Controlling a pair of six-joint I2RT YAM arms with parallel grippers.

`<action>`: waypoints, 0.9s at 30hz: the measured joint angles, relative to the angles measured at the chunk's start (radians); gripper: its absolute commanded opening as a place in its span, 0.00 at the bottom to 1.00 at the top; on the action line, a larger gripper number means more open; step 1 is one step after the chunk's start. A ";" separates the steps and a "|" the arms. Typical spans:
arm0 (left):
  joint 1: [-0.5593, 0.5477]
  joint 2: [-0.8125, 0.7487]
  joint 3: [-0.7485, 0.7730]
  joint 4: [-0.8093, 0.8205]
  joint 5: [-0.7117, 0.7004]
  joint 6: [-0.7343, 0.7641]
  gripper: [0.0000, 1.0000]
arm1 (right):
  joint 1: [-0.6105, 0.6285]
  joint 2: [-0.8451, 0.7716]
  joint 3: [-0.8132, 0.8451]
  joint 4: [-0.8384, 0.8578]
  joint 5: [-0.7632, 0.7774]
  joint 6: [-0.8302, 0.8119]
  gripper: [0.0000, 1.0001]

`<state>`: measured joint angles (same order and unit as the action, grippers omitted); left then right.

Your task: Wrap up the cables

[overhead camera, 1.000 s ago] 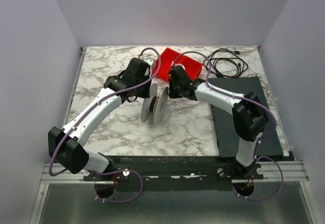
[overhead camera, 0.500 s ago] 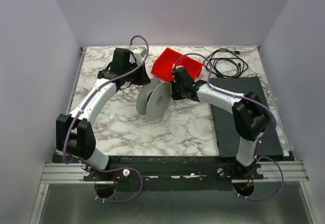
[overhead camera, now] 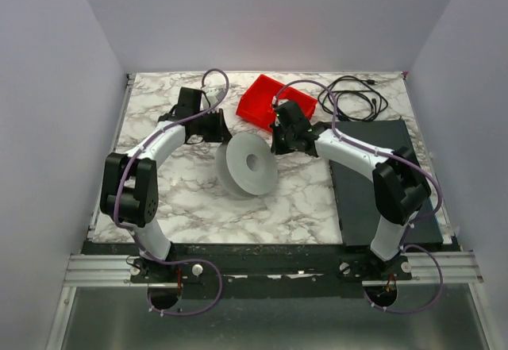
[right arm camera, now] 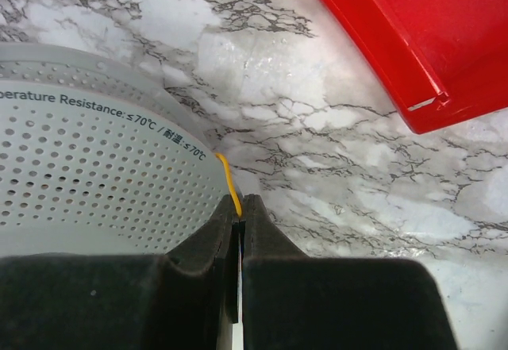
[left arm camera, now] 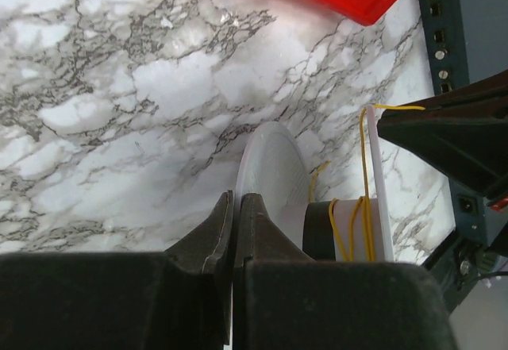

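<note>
A grey-white spool point(overhead camera: 246, 167) stands tilted on the marble table point(overhead camera: 159, 191), one perforated flange point(right arm camera: 95, 167) facing up. The cables are a thin yellow wire point(left arm camera: 353, 227), a few turns of it round the spool's core. My left gripper point(overhead camera: 221, 134) is at the spool's far left edge, shut on the thin rim of the other flange point(left arm camera: 274, 167). From the spool's far right edge, my right gripper point(overhead camera: 276, 145) is shut on the wire's point(right arm camera: 228, 177) free end, which curves over the flange edge into the fingertips. The pinch shows closely in both wrist views, left gripper point(left arm camera: 236, 199) and right gripper point(right arm camera: 240, 201).
A red bin point(overhead camera: 274, 100) sits just behind the spool, close to both grippers. A thicker black cord coil point(overhead camera: 353, 96) lies at the back right. A dark mat point(overhead camera: 381, 179) covers the table's right side under the right arm.
The left gripper has moved down, and the spool has turned from edge-on to showing its flange face. The right gripper has stayed beside the spool.
</note>
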<state>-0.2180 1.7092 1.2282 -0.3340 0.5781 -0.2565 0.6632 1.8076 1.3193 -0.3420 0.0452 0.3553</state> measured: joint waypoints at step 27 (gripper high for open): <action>-0.012 -0.052 0.173 -0.266 -0.446 -0.032 0.73 | 0.002 0.017 0.039 -0.021 -0.094 0.005 0.03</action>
<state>-0.2298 1.6569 1.4014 -0.5999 0.1326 -0.2886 0.6651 1.8248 1.3586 -0.3634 -0.0486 0.3607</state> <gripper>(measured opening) 0.736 0.045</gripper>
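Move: The left hand's shut fingers already hold the rim of the tilted spool's lower flange. The spool's middle lies about 8 cm back, 5 cm to the right and a little below. The yellow cable end, in the right fingers, is roughly 13 cm right and 4 cm back; the red tray is about 11 cm ahead and 14 cm right. From the right hand the spool's middle is some 8 cm left and 4 cm back, near level. Down first, about 3.5 cm, the left hand lowers the tilted spool towards lying flat, and its fingers start opening on the way and let go of the lower flange's rim. Then it climbs some 6 cm, swinging left and a little forward away from the spool, fingers spreading wide, wrist turning about 25 degrees. The right hand keeps its pinch on the yellow cable beside the upper flange's rim, easing barely 2 cm left. ##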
